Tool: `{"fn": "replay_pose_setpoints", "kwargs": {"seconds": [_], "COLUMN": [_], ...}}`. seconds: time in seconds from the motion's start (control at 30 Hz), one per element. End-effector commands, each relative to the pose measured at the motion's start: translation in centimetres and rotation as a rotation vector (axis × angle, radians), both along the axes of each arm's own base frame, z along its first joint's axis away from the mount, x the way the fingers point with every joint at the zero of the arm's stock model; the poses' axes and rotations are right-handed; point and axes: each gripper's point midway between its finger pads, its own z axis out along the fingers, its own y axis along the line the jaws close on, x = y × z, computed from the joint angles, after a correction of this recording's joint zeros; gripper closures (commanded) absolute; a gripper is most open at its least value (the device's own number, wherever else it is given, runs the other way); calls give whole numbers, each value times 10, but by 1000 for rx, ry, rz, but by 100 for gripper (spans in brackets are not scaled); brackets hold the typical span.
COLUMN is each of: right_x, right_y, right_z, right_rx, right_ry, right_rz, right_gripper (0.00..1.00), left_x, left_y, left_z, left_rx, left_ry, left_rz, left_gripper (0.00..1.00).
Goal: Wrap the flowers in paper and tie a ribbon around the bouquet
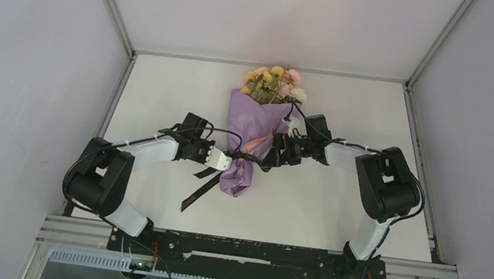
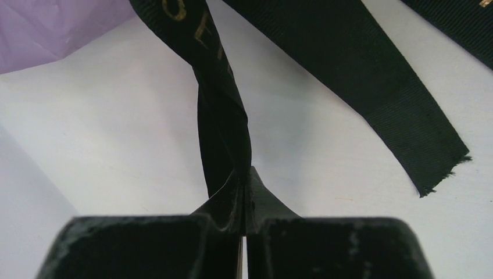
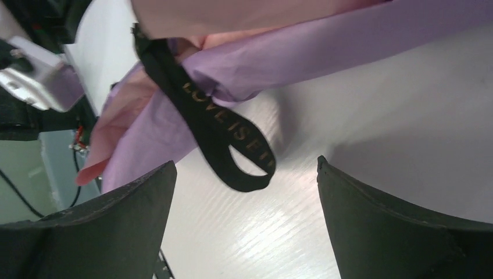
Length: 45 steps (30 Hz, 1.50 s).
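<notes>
The bouquet lies on the white table, its flowers [image 1: 273, 82] pointing away and its stems inside the lilac paper [image 1: 253, 137] cone. The black ribbon [image 1: 245, 158] crosses the cone's narrow part, and a loose tail [image 1: 200, 185] trails toward the near left. My left gripper [image 1: 225, 160] sits at the cone's left side. It is shut on a twisted strand of ribbon [image 2: 222, 116], pinched at the tips [image 2: 247, 181]. My right gripper [image 3: 244, 165] is open at the cone's right side. A gold-lettered ribbon loop [image 3: 232, 142] sticks out from the paper [image 3: 325, 49] between its open fingertips, touching neither finger.
Grey walls enclose the table [image 1: 336, 209] at the left, right and back. The arms' mounting rail [image 1: 251, 252] runs along the near edge. A flat ribbon end [image 2: 378, 87] with a frayed tip lies on the table on the near side of the left gripper.
</notes>
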Motion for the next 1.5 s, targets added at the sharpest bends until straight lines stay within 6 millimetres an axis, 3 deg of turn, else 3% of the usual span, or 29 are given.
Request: {"fn": "replay_pose_setpoints", "kwargs": {"seconds": [0.0,0.1,0.23,0.37,0.43,0.47,0.5,0.6,0.77,1.17,1.47], "right_x": [12,12,10,0,-4,-5,-6,-16,-45,-98,-116], "right_y": [9,13,19,23,24,24,24,22,11,-2,-13], "right_z": [-9,-12,-16,-25,-27,-26,-25,-20,-32,-58,-63], "right_rx": [-60,-62,-39,-40,-40,-36,-35,-28,-60,-95,-102], "right_ry": [-91,-93,-62,-28,-7,5,16,40,124,305,397], "right_rz": [61,75,91,116,119,119,114,116,99,87,50], "right_gripper": [1,9,40,52,73,90,100,100,100,100,100], "left_x": [16,16,23,34,39,42,46,69,115,164,172], "left_y": [-11,-12,-16,-22,-24,-26,-27,-31,-39,-61,-57], "left_z": [25,25,33,44,48,50,53,70,99,82,68], "left_rx": [-47,-53,-89,-139,-159,-170,-179,-223,-304,-321,-301], "left_ry": [-62,-61,-69,-101,-121,-135,-151,-260,-427,-442,-421], "left_rz": [-10,-9,30,71,83,88,94,111,115,28,43], "left_gripper": [100,100,100,100,100,100,100,100,100,100,100]}}
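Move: The open right hand has the end of the black ribbon's loop some 3 cm to its left, 1 cm back and 3 cm below it; the ribbon knot at the bouquet's waist is about 9 cm to its left and 1 cm ahead. The left hand holds the other ribbon strand, bound for the left edge of the purple paper, roughly 14 cm ahead and 9 cm right. From it the knot lies 12 cm right and 1 cm ahead, a frayed tail end 7 cm straight back. The right fingers reach left and down, close on the end of the ribbon loop and drag it back towards the base by about 7 cm, keeping low. Meanwhile the left hand, still pinching its strand, rises and sweeps forward some 14 cm and half as far right along the paper's left edge, first lifting about 5 cm and then dipping slightly as its fingertips swing forward and to the right. ##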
